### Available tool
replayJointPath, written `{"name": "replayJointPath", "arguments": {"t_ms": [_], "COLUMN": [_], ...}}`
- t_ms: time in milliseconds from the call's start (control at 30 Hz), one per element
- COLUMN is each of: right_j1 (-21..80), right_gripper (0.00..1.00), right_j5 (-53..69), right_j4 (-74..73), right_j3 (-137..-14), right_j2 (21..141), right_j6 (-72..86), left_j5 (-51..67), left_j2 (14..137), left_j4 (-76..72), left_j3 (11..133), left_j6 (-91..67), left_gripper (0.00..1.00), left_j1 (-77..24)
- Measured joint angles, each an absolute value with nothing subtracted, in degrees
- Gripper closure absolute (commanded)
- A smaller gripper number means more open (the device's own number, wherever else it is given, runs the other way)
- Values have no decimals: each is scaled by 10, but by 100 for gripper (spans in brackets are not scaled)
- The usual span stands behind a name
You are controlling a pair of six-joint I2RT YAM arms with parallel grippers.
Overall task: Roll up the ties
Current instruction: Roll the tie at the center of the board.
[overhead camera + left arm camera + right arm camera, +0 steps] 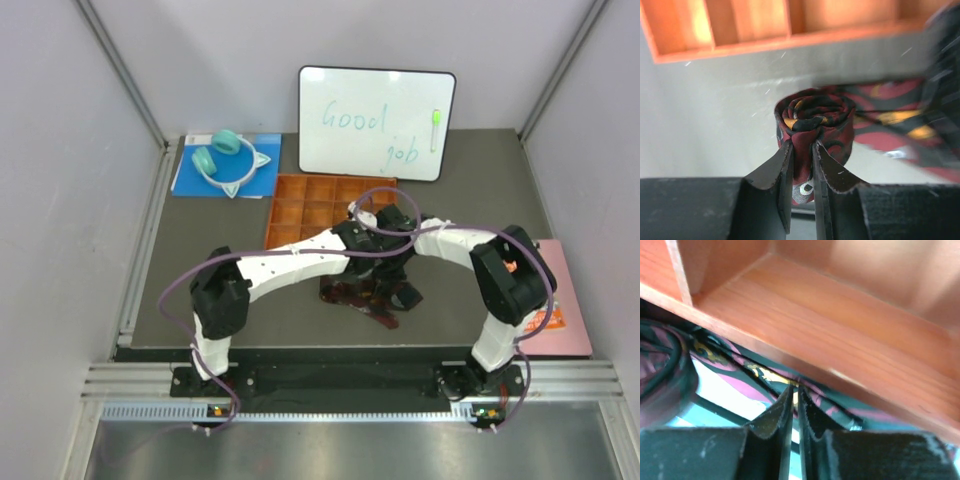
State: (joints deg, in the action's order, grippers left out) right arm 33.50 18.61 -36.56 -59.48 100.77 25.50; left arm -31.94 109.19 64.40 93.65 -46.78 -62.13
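The tie is dark maroon-red with a black and gold pattern. One end is wound into a small coil (815,114), and my left gripper (803,147) is shut on the coil's near side. The loose length (900,120) trails right across the grey table. From above, the tie (365,298) lies under both wrists, just in front of the orange tray (300,205). My right gripper (796,390) has its jaws a thin slit apart. Its tips are at a flat stretch of the tie (715,357) beside the tray wall (840,345). Whether fabric is pinched is unclear.
The orange tray's front rim (765,45) lies just beyond the coil. A whiteboard (375,122) leans at the back. Teal headphones (225,155) rest on a blue sheet at the back left. A pink board (562,300) lies at the right edge.
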Motion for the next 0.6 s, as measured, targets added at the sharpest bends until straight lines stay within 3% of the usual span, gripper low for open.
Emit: {"name": "replayJointPath", "arguments": {"t_ms": [600], "right_j1": [324], "right_gripper": [87], "right_j5": [197], "right_j4": [-382], "right_j3": [-584], "right_j2": [976], "right_j6": [240], "left_j5": [-438], "left_j2": [1105], "left_j4": [743], "left_j3": [902], "left_j6": [-454], "left_gripper": [100], "left_j1": [-617]}}
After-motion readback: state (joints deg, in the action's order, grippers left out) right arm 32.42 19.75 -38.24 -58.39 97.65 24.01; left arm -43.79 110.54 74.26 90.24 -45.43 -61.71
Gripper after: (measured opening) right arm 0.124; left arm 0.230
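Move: The left hand already grips the tie's rolled end, and the clear board it is carrying this towards lies about 7 cm to its left, level with it and some 9 cm below. The tie's tail lies about 8 cm to its right and 9 cm below; the middle of the wooden tray is roughly 15 cm ahead and 2 cm left, 7 cm below. From the right hand, the tail is just under the fingertips, 1 cm back, and the rolled end about 8 cm left, 1 cm back and 6 cm higher. The left hand keeps its pinch on the rolled end and hauls the tie some 7 cm to the left along the tray's near side, first dipping back and down by almost 2 cm and then coming forward and up again to its old height, while the wrist rolls about 20 degrees so that the fingertips swing left. The right hand hardly leaves its place over the tail, its nearly shut fingers rising about 1 cm as the left hand draws away. ##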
